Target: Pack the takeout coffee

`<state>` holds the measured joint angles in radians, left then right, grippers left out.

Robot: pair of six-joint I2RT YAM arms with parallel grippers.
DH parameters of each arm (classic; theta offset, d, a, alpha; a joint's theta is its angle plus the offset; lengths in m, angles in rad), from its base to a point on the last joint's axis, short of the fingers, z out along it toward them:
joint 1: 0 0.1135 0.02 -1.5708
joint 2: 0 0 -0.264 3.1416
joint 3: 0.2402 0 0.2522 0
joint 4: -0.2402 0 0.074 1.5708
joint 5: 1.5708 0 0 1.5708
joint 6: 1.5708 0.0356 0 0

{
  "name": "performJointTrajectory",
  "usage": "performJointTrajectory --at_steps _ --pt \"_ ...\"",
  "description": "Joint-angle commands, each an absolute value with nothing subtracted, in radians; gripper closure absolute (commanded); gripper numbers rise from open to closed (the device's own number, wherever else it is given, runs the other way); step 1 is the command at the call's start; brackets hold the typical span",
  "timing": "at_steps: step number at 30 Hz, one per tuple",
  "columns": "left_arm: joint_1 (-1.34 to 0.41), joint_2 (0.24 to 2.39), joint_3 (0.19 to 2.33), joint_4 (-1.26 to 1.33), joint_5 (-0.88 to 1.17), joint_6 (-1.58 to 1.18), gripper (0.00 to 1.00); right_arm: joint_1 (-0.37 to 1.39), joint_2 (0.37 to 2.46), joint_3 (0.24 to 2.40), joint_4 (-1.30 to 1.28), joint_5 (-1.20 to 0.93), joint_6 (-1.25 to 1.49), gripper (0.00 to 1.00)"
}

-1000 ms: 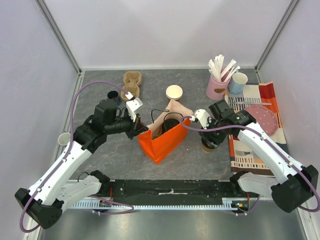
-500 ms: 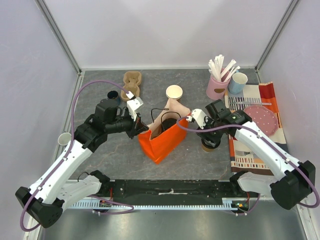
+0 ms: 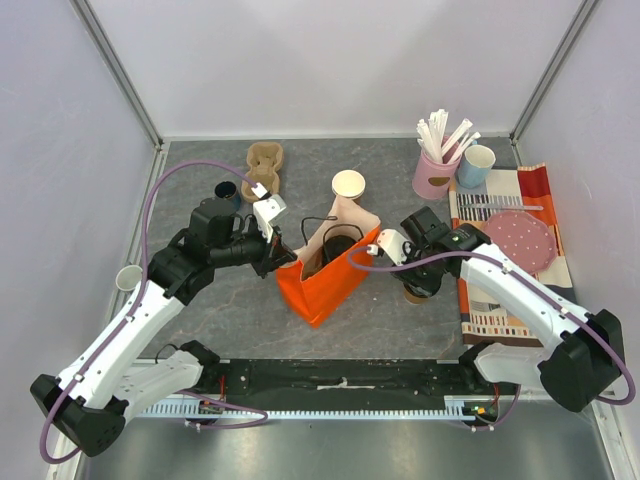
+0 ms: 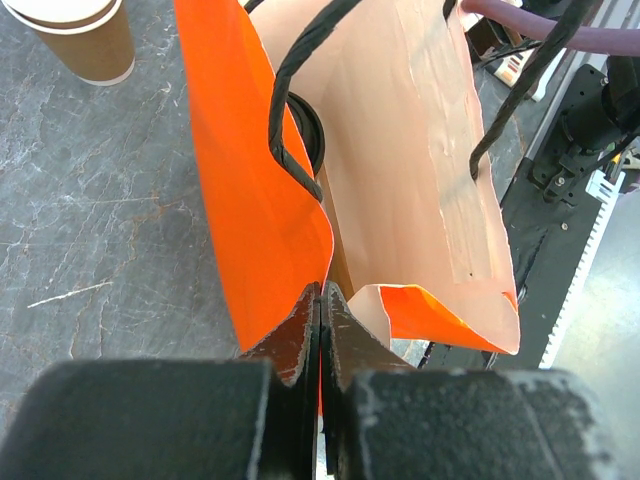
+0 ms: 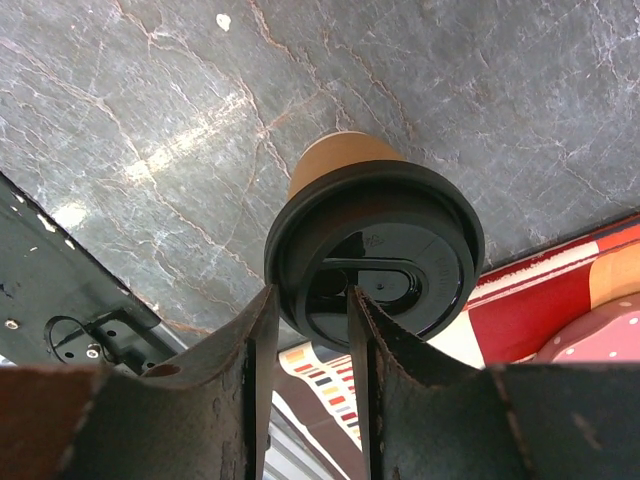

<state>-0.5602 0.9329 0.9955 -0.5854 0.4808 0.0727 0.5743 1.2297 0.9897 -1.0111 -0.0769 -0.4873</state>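
An orange paper bag [image 3: 325, 285] [image 4: 250, 200] stands mid-table with its mouth open. My left gripper [image 3: 282, 258] [image 4: 322, 295] is shut on its near rim. Inside the bag shows the black lid [image 3: 343, 243] [image 4: 305, 130] of one takeout coffee. A second takeout coffee [image 3: 415, 292] [image 5: 340, 160], brown kraft with a black lid [image 5: 400, 250], stands on the table right of the bag. My right gripper [image 3: 412, 275] [image 5: 312, 300] hangs over it, open. One finger is outside the lid's rim and the other over the lid's top.
A kraft cup with a pale top [image 3: 348, 184] [image 4: 75, 35] stands behind the bag. Back right are a pink holder of white sticks [image 3: 433, 175], a light blue cup [image 3: 476, 165] and a pink plate [image 3: 525, 238] on a striped cloth [image 3: 510, 305]. A pulp carrier [image 3: 264, 165] and a dark mug [image 3: 226, 192] sit back left.
My right gripper has come down a little over the lidded cup and its jaws have narrowed. The left gripper and the bag have not moved.
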Motion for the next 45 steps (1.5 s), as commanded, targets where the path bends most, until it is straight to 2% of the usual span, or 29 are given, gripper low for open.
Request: performJointTrajectory --at_steps 1,3,5,6,7,14,19,28,35,40,45 --pt "-0.557 0.933 0.986 -0.641 0.486 0.104 0.98 0.580 1.218 0.983 -1.009 -0.058 -0.505 0.59" --pt "-0.557 0.934 0.988 -0.641 0.485 0.106 0.98 0.583 1.219 0.982 -1.005 -0.057 -0.506 0.59" --pt "-0.557 0.936 0.991 -0.641 0.480 0.107 0.98 0.584 1.221 0.979 -1.000 -0.058 -0.509 0.64" --pt "-0.557 0.937 0.996 -0.641 0.482 0.109 0.98 0.584 1.226 0.976 -0.999 -0.060 -0.514 0.67" --pt "-0.557 0.939 0.996 -0.641 0.480 0.109 0.98 0.584 1.227 0.977 -0.997 -0.063 -0.517 0.76" --pt "-0.557 0.933 1.006 -0.655 0.468 0.118 0.98 0.583 1.197 0.991 -1.002 -0.060 -0.508 1.00" --pt "-0.557 0.930 1.025 -0.663 0.469 0.106 0.98 0.569 1.164 1.077 -1.060 -0.065 -0.465 1.00" --pt "-0.555 0.933 1.025 -0.644 0.494 0.092 0.98 0.540 1.209 1.374 -1.186 0.031 -0.342 1.00" --pt "-0.555 0.930 1.026 -0.640 0.505 0.077 0.98 0.525 1.353 1.808 -1.322 0.071 -0.301 1.00" --pt "-0.555 0.934 1.031 -0.634 0.497 0.061 0.98 0.525 1.462 2.150 -1.350 0.002 -0.262 1.00" --pt "-0.555 0.939 1.038 -0.626 0.492 0.049 0.98 0.528 1.465 2.157 -1.298 -0.199 -0.267 1.00"
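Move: The right hand is down at the black-lidded coffee cup with its open fingers straddling the lid's near rim. The cup's middle lies about 3 cm ahead, 2 cm to the right and 5 cm below. From this hand the bag's middle is some 20 cm left and 5 cm ahead at about its height, and the pink straw cup roughly 28 cm ahead and 5 cm right. From the left hand the coffee cup lies around 32 cm right, level with it, 20 cm below. The right fingers close on the lidded coffee cup's near rim, pinching it while the hand stays in place, then carry the cup up off the table, almost 30 cm, speeding up and drawing forward about 9 cm, with a late drift left. On the way the wrist tilts some 35 degrees, so the fingers swing out forward and left. The left hand stays still, keeping its pinch on the bag's edge. ##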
